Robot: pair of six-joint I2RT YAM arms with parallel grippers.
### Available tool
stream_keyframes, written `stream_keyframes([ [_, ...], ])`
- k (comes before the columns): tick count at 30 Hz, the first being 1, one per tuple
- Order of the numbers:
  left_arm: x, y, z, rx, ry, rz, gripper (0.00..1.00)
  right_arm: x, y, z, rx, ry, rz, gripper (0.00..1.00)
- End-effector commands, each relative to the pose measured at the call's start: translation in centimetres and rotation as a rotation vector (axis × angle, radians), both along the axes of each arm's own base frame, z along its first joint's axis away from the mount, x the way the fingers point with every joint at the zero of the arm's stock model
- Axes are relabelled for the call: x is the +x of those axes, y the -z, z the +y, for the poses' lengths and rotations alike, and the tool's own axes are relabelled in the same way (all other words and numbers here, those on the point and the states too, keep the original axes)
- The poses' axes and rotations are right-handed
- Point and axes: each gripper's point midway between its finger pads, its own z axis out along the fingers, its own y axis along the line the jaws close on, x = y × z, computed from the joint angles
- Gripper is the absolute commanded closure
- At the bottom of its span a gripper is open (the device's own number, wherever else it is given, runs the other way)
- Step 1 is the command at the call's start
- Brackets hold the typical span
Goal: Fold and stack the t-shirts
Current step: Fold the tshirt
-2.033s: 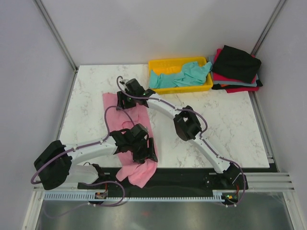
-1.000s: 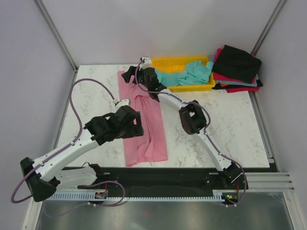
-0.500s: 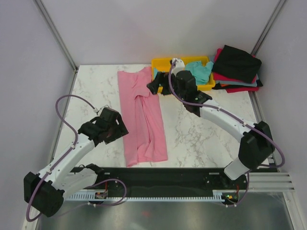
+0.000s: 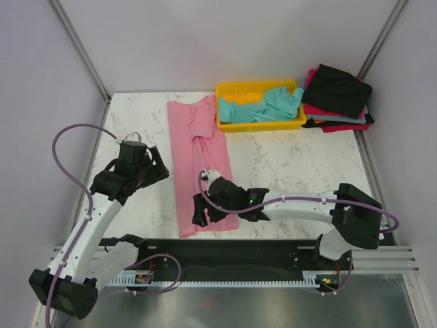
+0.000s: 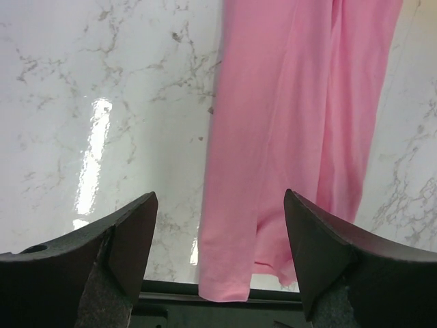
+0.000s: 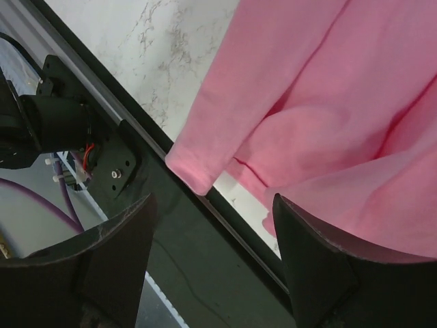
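The pink t-shirt [image 4: 205,171] lies folded into a long narrow strip running from the far edge to the near edge of the table [image 4: 300,164]. My right gripper [image 4: 201,209] hovers open over its near left corner; the right wrist view shows that pink corner [image 6: 321,102] hanging past the table's edge, with nothing between the jaws [image 6: 213,199]. My left gripper [image 4: 158,171] stands open left of the strip, apart from the pink cloth [image 5: 287,123], jaws [image 5: 220,198] empty. A teal t-shirt [image 4: 263,106] lies crumpled in the yellow tray. A black t-shirt [image 4: 338,89] tops a red one [image 4: 338,125].
The yellow tray [image 4: 254,125] stands at the far middle, just right of the pink strip's far end. The stack of folded shirts sits at the far right corner. A black rail [image 6: 205,260] runs along the table's near edge below the right gripper.
My right arm has swung from the tray's side down to the pink shirt's near end, its jaws narrowing slightly. The left arm has drawn back to the left, off the shirt.
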Motion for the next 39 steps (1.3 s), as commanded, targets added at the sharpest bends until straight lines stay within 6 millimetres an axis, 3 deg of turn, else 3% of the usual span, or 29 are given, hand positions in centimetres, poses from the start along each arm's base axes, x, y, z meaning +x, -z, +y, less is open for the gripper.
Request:
stream_keyframes([
  [1, -1.1, 0.4, 2.1, 0.101, 0.036, 0.008, 0.17, -1.0, 0.8, 1.9, 0.037, 0.027, 0.04, 0.23],
  [6, -1.1, -1.2, 2.4, 0.109, 0.042, -0.074, 0.16, -2.7, 1.8, 4.5, 0.061, -0.012, 0.081, 0.27],
  [9, -1.0, -1.2, 2.4, 0.107, 0.046, -0.084, 0.16, -2.9, 2.9, 5.2, 0.05, -0.016, 0.101, 0.3],
  [17, -0.9, -1.2, 2.3, 0.104, 0.049, -0.107, 0.16, -2.6, 2.7, 6.5, 0.069, -0.023, 0.097, 0.39],
  [18, -0.9, -1.1, 2.4, 0.106, 0.049, -0.102, 0.16, -2.7, 3.0, 6.7, 0.065, -0.028, 0.099, 0.42],
  [19, -0.9, -1.1, 2.3, 0.106, 0.051, -0.101, 0.16, -2.6, 2.9, 6.8, 0.066, -0.03, 0.098, 0.53],
  [23, -0.9, -1.1, 2.4, 0.106, 0.049, -0.105, 0.16, -2.9, 3.0, 7.1, 0.067, -0.044, 0.114, 0.77],
  [25, -0.9, -1.2, 2.4, 0.106, 0.048, -0.11, 0.16, -3.0, 2.5, 7.2, 0.076, -0.05, 0.118, 0.9],
  [28, -0.9, -1.2, 2.4, 0.108, 0.046, -0.11, 0.16, -2.8, 0.7, 7.5, 0.075, -0.072, 0.089, 1.0],
  [32, -0.9, -1.2, 2.7, 0.113, 0.037, -0.114, 0.16, -2.7, -4.5, 10.0, 0.18, -0.149, 0.028, 1.0],
  [35, -1.0, -1.5, 2.8, 0.114, 0.033, -0.125, 0.16, -3.6, -6.3, 11.6, 0.242, -0.233, 0.042, 1.0],
  [39, -1.0, -1.5, 2.8, 0.115, 0.028, -0.127, 0.16, -4.1, -7.1, 12.8, 0.313, -0.256, 0.079, 1.0],
])
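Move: At the shirt's near end, the right hand hangs open over the pink cloth. The near-left corner of the t-shirt lies about 6 cm to its left, 4 cm back and 6 cm below; the near-right corner is some 11 cm to the right and also 4 cm back. The table's near edge runs about 7 cm behind the hand. From the left hand, the near-left corner is roughly 15 cm back, 6 cm right and 14 cm down. Dipping about 6 cm while easing back and left, the right hand brings its open fingers down to the t-shirt's near-left corner, creeps a little farther left and pinches the cloth shut. Keeping that pinch, it lifts about 10 cm and carries the corner some 6 cm left, its left side rolling up slightly. The open left hand eases about 3 cm left and back, clear of the cloth. ##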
